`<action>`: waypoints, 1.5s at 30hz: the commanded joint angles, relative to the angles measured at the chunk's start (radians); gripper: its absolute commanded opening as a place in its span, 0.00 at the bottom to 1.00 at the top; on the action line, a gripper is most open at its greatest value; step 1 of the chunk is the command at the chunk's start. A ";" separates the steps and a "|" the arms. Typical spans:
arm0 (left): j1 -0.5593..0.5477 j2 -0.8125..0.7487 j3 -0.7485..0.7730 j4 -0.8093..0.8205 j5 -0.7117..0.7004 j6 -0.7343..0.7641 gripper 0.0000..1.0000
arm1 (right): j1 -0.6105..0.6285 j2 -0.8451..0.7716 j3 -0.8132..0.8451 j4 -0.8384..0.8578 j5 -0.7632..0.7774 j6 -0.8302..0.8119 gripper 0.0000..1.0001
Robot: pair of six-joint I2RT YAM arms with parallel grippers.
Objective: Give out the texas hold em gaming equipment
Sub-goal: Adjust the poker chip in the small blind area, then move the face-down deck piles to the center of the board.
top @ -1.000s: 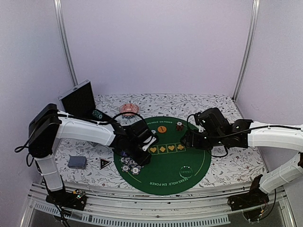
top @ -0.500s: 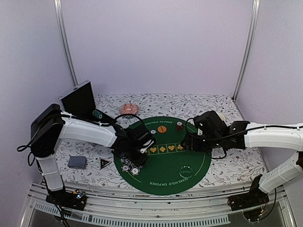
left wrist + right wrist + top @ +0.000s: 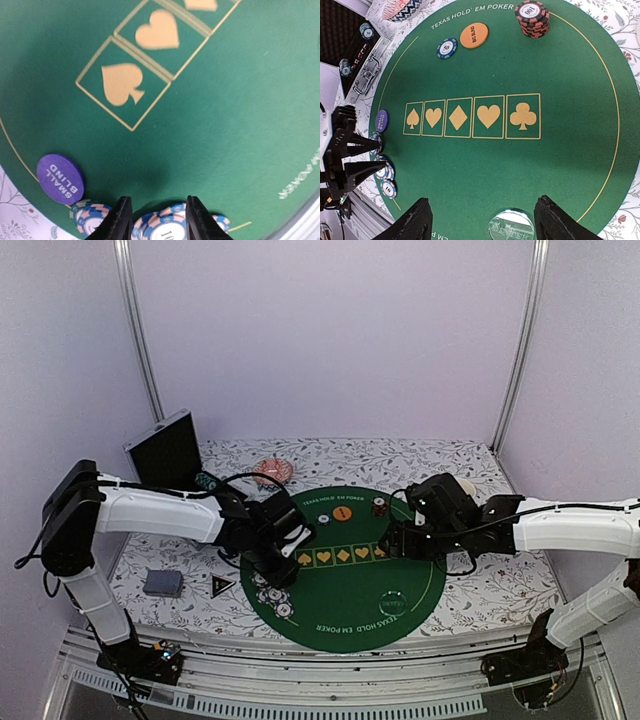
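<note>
In the left wrist view my left gripper (image 3: 159, 222) is part open and empty over a blue striped poker chip (image 3: 167, 227) marked 10, just above the green felt mat (image 3: 210, 125). More blue chips (image 3: 89, 218) lie beside it, along with a purple small-blind disc (image 3: 61, 178). From above, the left gripper (image 3: 283, 562) hovers over the chip pile (image 3: 272, 596) at the mat's left edge. My right gripper (image 3: 485, 225) stands open and empty above a clear dealer disc (image 3: 512, 229). An orange disc (image 3: 474, 35), one blue chip (image 3: 447, 48) and a red chip stack (image 3: 532, 17) sit at the mat's far side.
A deck of grey-blue cards (image 3: 163, 583) and a black triangular marker (image 3: 222, 585) lie left of the mat. At the back left, a black open case (image 3: 165, 450) holds more chips. Behind the mat is a pink patterned dish (image 3: 272, 471).
My left gripper has moved slightly left over the chip pile, with nothing between its fingers. The right arm has dipped slightly.
</note>
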 commanded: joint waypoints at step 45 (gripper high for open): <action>0.872 -0.651 -0.144 -0.054 0.191 -0.318 0.93 | -0.008 -0.023 0.034 -0.029 0.075 -0.273 0.99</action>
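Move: The left hand, empty, is poised just above the small blind chips: their middle pile is about 3 cm back, 2 cm to its left and 3 cm below. The purple small blind button lies some 8 cm ahead and 4 cm left. The open chip case's tray is roughly 27 cm ahead and 24 cm left, its metal handle about 20 cm ahead and 16 cm left. From the right hand the tray lies about 22 cm ahead and 53 cm left, some 11 cm lower. Leaving the small blind chips, the left hand climbs and swings left and forward towards the open case, ending about 25 cm left and 17 cm higher; it reaches 14 cm out, then eases back 4 cm. The wrist turns some 50 degrees counter-clockwise and the fingers open nearly wide. Meanwhile the right gripper opens fully, rising and drifting right about 2 cm each. ##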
